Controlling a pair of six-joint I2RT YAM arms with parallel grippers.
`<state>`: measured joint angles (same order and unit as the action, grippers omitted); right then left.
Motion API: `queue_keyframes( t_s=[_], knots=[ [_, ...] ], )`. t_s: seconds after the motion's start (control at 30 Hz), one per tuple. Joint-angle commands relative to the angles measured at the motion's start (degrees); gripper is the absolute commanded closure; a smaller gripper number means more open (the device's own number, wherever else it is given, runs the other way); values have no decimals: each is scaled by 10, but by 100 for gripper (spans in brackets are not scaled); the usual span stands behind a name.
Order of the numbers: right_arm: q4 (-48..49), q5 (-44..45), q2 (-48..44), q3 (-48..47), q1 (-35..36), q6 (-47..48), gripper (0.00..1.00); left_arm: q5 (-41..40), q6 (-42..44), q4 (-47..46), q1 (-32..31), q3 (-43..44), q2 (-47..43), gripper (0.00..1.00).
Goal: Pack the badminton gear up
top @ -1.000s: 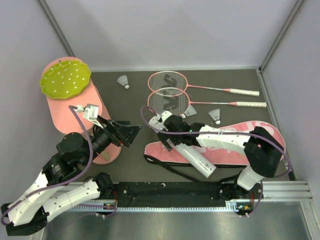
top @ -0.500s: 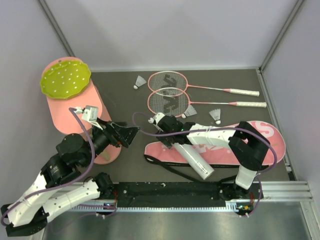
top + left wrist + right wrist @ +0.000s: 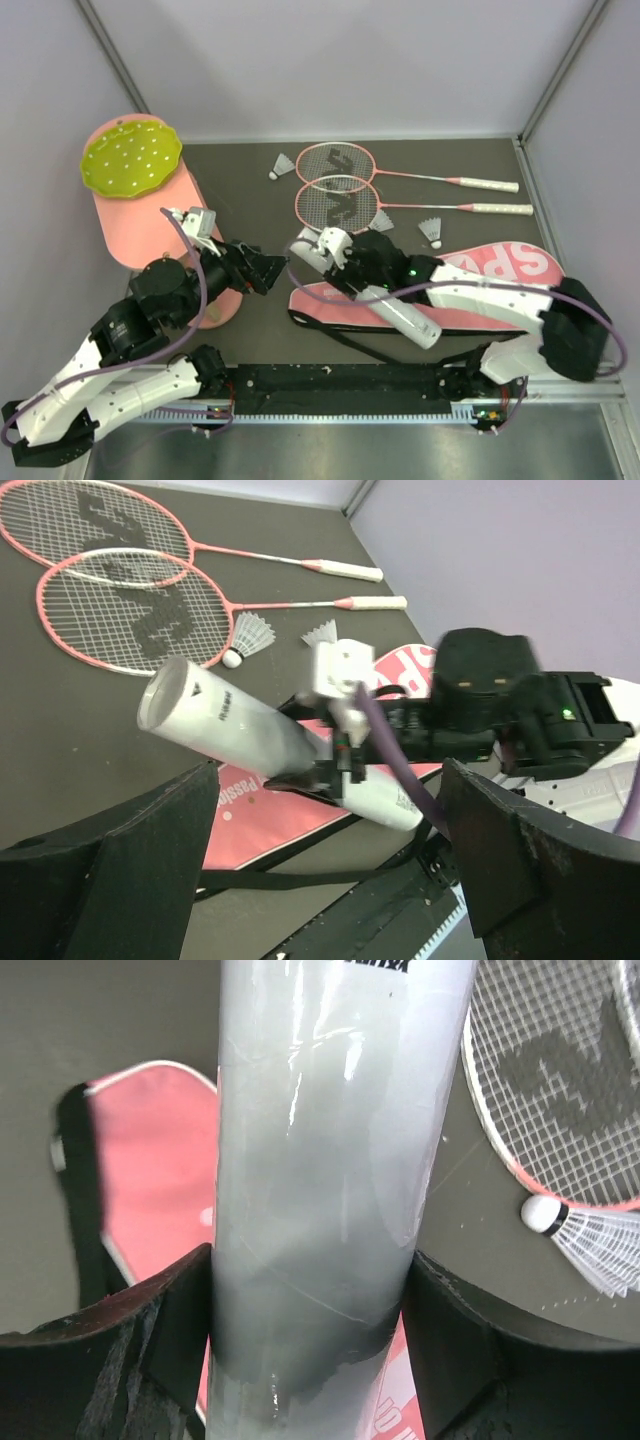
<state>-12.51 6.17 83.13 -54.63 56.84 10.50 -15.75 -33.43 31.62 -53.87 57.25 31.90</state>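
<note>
The white tube [image 3: 400, 315] lies slanted over the pink "SPORT" bag [image 3: 510, 265], and its open end [image 3: 165, 695] is raised. My right gripper [image 3: 352, 278] is shut on the tube [image 3: 320, 1160], with a finger pressed to each side. My left gripper [image 3: 265, 270] hangs open just left of it, holding nothing. Two pink rackets [image 3: 335, 160] [image 3: 335, 205] lie behind, handles pointing right. Shuttlecocks rest at the back [image 3: 281, 166], by the nearer racket head [image 3: 380, 222] and further right [image 3: 430, 230].
A big pink cylinder [image 3: 150, 225] topped by a yellow-green dotted disc [image 3: 130, 160] stands at the left, close to my left arm. The bag's black strap [image 3: 350, 340] loops toward the near rail [image 3: 400, 385]. Walls close in the table behind and at the right.
My right gripper has closed on the tube and risen; that end has lifted. The back shuttlecock has shifted right. My left gripper has stayed in place.
</note>
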Motion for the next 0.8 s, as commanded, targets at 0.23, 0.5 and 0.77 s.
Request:
queue_keyframes(
  t_s=[0.23,0.5,0.77],
  knots=[
    [285,-247,-287,236,-5,109,52,37,-28,44,2,59,42,24],
    [339,-224,-341,290,-9,101,58,155,-18,90,2,126,156,47],
    [351,-208,-366,302,-9,94,58,165,-46,88,1,101,149,54]
  ],
)
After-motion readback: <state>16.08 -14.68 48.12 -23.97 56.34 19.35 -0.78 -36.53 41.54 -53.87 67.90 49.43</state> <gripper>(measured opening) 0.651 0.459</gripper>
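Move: My right hand already grips the tube. Its open end lies about 13 cm ahead of my left hand, 6 cm to its right and 17 cm lower. My left hand, where that end must go, hangs some 8 cm back, 15 cm left and 23 cm above my right. On the table 10 cm below my right hand, the nearest shuttlecock is 18 cm ahead and 9 cm right, the near racket's head 23 cm ahead and 2 cm left. I draw the held tube back about 8 cm and up 7 cm off the bag with my right hand, swinging those fingers leftward and levelling them so the open end lifts towards my left hand. Meanwhile my left slides some 6 cm right, then also sinks, tipping down and turning clockwise to the tube's mouth while its wide-open fingers close about halfway. ##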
